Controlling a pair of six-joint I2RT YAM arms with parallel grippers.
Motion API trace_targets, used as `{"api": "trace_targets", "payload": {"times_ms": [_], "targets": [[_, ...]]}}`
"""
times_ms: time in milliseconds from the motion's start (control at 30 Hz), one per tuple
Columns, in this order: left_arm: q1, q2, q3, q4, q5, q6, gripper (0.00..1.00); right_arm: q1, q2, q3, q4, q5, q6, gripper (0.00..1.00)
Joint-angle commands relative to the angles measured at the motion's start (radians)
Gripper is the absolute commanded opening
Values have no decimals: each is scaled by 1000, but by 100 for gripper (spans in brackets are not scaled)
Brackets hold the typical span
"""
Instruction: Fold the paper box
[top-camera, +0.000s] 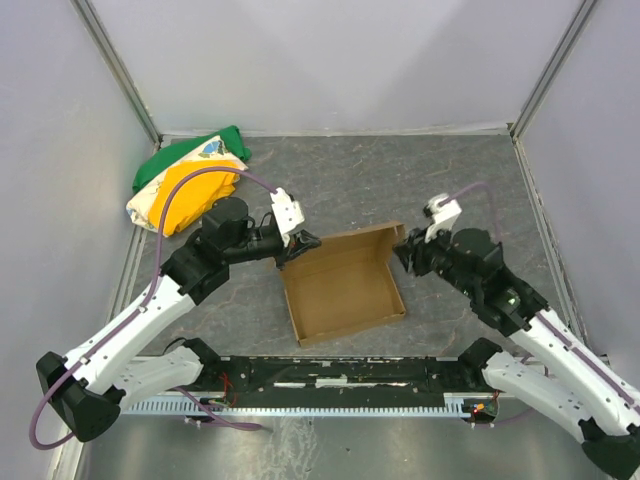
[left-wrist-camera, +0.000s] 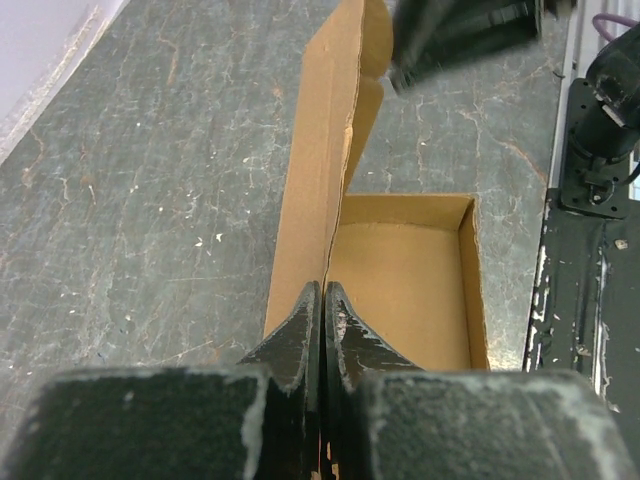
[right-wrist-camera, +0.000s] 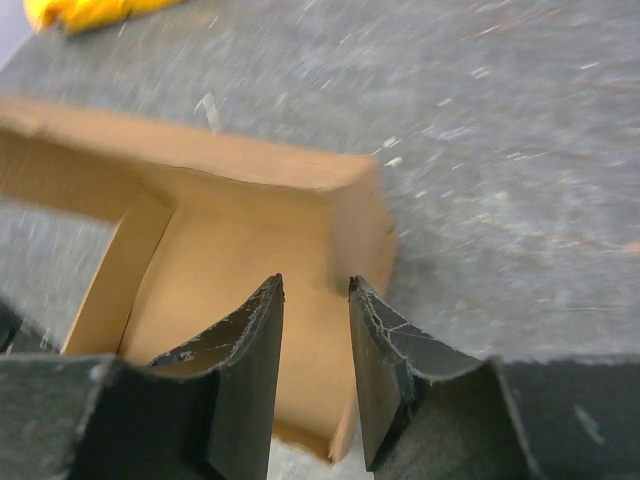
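Observation:
The paper box (top-camera: 345, 290) is a shallow brown cardboard tray lying open on the grey table between both arms. My left gripper (top-camera: 300, 245) is at its back left corner. In the left wrist view that gripper (left-wrist-camera: 325, 290) is shut on the thin upright back wall (left-wrist-camera: 320, 170), which runs away from the fingertips. My right gripper (top-camera: 405, 250) is at the box's back right corner. In the right wrist view it (right-wrist-camera: 315, 285) stands open over the box (right-wrist-camera: 220, 250), with the corner wall just beyond its fingertips and nothing clamped between them.
A green, yellow and white cloth bundle (top-camera: 185, 180) lies at the back left, and its yellow edge (right-wrist-camera: 90, 10) shows in the right wrist view. Pale enclosure walls ring the table. A black rail (top-camera: 330, 375) with the arm bases runs along the near edge.

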Motion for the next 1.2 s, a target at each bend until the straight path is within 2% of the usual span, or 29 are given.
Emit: {"api": "trace_targets", "payload": {"times_ms": [0, 100, 167, 333, 467, 733, 933, 1167], "targets": [[-6, 8, -25, -78, -17, -63, 3, 191, -19, -68, 66, 23, -76, 40], [-7, 11, -22, -73, -22, -63, 3, 320, -7, -109, 126, 124, -197, 40], [-8, 14, -20, -68, -24, -64, 3, 351, 12, -92, 116, 159, -248, 40], [-6, 28, -16, -57, -26, -70, 3, 380, 91, -34, 116, 48, -316, 40], [-7, 31, -16, -47, -30, -74, 3, 502, 177, -43, 178, 36, -424, 42], [-7, 25, -18, -47, -41, -87, 3, 773, 313, -50, 246, 235, -693, 42], [-7, 20, -20, -49, -45, -90, 3, 828, 435, -53, 371, 237, -806, 44], [-7, 11, -27, -60, -36, -91, 3, 869, 641, -62, 659, 240, -966, 43]]}}
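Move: From the open, empty right gripper, the box's near-left corner lies about 23 cm to the left, 17 cm back and 22 cm below. The near-right corner is around 11 cm back, 1 cm left and equally low; the right end of the raised lid panel is some 6 cm ahead, 1 cm left and 8 cm below. From the left gripper, pinching the lid's edge, the near-left corner is roughly 16 cm back, 5 cm left and 24 cm below. Sweep the open right gripper left about 19 cm, back some 13 cm and down some 12 cm, away from the lid's right end and across the box towards its near-left corner. Swing it counter-clockwise and roll it strongly, left side sinking, so the fingers end pointing mostly left and more steeply down. Keep the left gripper shut on the lid's edge, steadying it. ##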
